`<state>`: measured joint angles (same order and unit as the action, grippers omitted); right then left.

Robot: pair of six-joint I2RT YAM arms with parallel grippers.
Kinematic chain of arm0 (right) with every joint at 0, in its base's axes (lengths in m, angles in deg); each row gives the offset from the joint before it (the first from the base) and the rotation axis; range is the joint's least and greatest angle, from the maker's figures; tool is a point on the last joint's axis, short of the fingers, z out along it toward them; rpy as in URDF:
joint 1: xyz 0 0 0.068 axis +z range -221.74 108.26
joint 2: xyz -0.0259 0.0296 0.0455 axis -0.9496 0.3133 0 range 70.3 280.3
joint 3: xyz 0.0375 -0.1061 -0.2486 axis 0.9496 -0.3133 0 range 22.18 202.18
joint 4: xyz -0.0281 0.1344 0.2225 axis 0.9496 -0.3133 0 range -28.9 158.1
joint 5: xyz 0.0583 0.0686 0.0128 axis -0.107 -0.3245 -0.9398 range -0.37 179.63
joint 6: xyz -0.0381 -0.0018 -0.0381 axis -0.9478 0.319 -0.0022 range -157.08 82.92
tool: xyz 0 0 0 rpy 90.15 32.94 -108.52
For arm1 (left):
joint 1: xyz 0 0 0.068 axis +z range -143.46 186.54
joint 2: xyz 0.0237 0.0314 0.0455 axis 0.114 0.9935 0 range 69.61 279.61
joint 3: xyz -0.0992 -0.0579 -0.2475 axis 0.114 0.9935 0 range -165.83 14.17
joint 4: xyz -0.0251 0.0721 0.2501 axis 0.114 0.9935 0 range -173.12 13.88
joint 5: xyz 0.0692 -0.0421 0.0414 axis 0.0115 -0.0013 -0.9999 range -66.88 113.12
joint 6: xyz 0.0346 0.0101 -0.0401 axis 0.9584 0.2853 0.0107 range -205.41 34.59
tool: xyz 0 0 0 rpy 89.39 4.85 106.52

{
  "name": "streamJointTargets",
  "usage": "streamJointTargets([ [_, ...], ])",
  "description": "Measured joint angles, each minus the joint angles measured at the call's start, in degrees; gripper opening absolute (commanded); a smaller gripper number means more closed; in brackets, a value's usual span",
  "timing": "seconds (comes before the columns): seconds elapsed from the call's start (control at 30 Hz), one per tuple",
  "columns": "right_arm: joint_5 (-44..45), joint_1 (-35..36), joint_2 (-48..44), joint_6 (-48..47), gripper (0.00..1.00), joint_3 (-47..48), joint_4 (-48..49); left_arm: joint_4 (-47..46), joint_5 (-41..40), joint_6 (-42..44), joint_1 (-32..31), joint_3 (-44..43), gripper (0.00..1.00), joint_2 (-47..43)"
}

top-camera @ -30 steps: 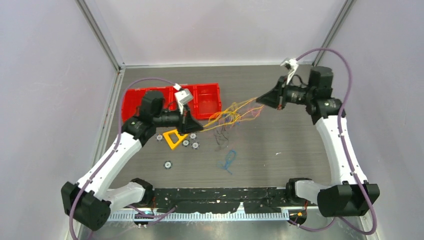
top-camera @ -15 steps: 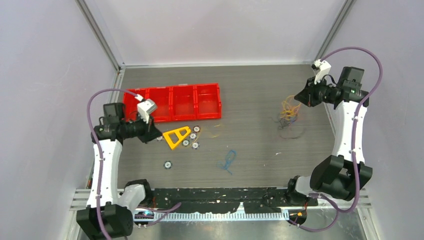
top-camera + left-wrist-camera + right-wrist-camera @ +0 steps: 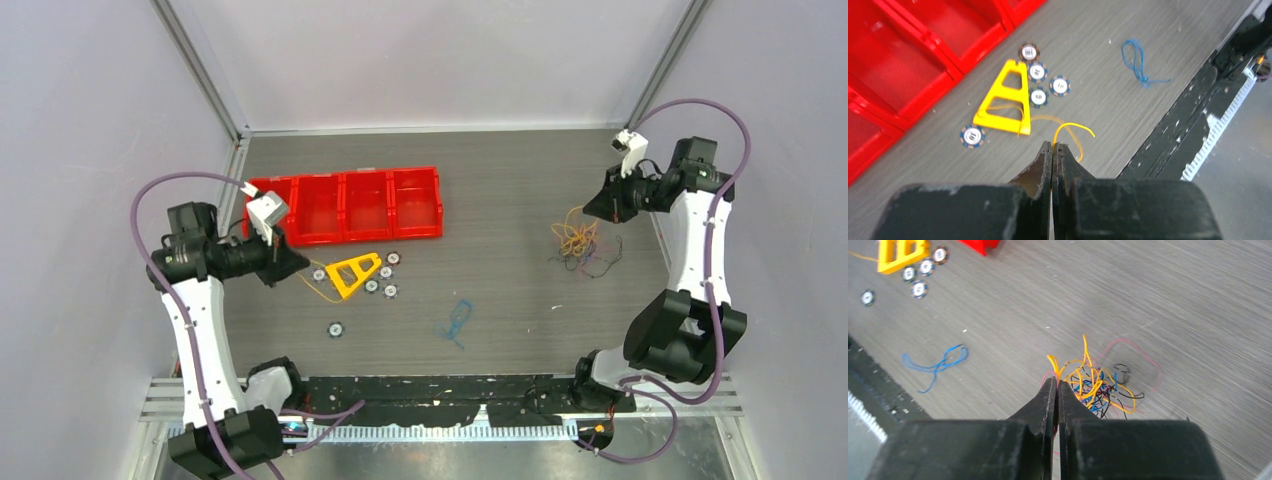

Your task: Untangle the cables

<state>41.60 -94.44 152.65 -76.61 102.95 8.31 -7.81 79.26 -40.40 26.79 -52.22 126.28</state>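
Note:
My left gripper (image 3: 287, 262) (image 3: 1053, 145) is at the table's left, shut on a single orange-yellow cable (image 3: 1073, 124) that trails down to the table by the yellow triangle (image 3: 318, 291). At the far right, my right gripper (image 3: 592, 212) (image 3: 1056, 382) is shut on orange and pink strands of the multicoloured tangle of cables (image 3: 578, 243) (image 3: 1096, 385). The tangle hangs below it and spreads on the table. A loose blue cable (image 3: 456, 322) (image 3: 937, 365) (image 3: 1137, 59) lies alone near the table's middle front.
A red tray (image 3: 345, 180) with several compartments stands at the back left. Before it lie a yellow triangle (image 3: 352, 273) and several poker chips (image 3: 385, 285). A black rail (image 3: 450, 390) runs along the near edge.
The arms have pulled far apart. The left one swung left and drew one orange-yellow cable out of the tangle. The right one swung right, carrying the rest.

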Motion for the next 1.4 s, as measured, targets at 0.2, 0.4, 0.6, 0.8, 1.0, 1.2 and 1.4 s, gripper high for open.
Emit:
streamJointTargets([
  [0.2,-3.69,4.66,-0.98,0.39,0.05,-0.35,-2.84,-9.40,2.23,-16.74,-0.15,-9.66,0.00,-1.42],
  [0.4,-5.27,11.23,-5.90,3.93,0.05,-3.50,-1.97,-23.17,0.72,-32.89,-0.39,-16.83,0.00,1.16],
  [0.6,-6.01,16.87,-8.79,9.07,0.05,-7.19,1.68,-29.75,-9.18,-38.25,-0.44,-23.65,0.00,8.52],
  [0.8,-5.90,20.37,-9.01,13.25,0.06,-9.25,5.14,-34.91,-20.33,-38.66,-0.46,-27.06,0.00,14.82],
  [1.0,-5.86,20.87,-8.96,14.73,0.05,-10.71,6.75,-37.66,-27.61,-37.20,-0.31,-32.15,0.00,21.27],
  [1.2,-5.84,21.03,-8.76,15.41,0.05,-11.15,7.69,-41.46,-30.10,-34.51,0.44,-30.12,0.00,26.97],
  [1.4,-5.81,21.27,-8.35,15.74,0.05,-11.34,8.26,-42.71,-29.57,-32.33,0.50,-20.63,0.00,29.16],
])
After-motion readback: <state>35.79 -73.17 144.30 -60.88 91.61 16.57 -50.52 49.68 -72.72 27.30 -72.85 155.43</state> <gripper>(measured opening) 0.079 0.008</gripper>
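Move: The red box's leftmost compartment is about 25 cm ahead of my left hand, 16 cm to its left and 20 cm below; the next compartment is equally far out but only 3 cm left. Nearer, about 22 cm down, lie the yellow triangle, 7 cm ahead and 7 cm right, and a chip, 6 cm ahead and 3 cm left. From my right hand, the cable tangle hangs 8 cm below, 2 cm back and 2 cm right; the loose blue cable lies 18 cm back, 28 cm left and 22 cm down. Keeping the freed yellow cable pinched, I lift my left hand about 15 cm, swing it forward some 23 cm and left 15 cm to the red box's leftmost compartment, turning about 40 degrees counter-clockwise, then sink it over the box. My right hand carries the hanging tangle left and slightly back towards the blue cable, then holds there, fingers still shut. ##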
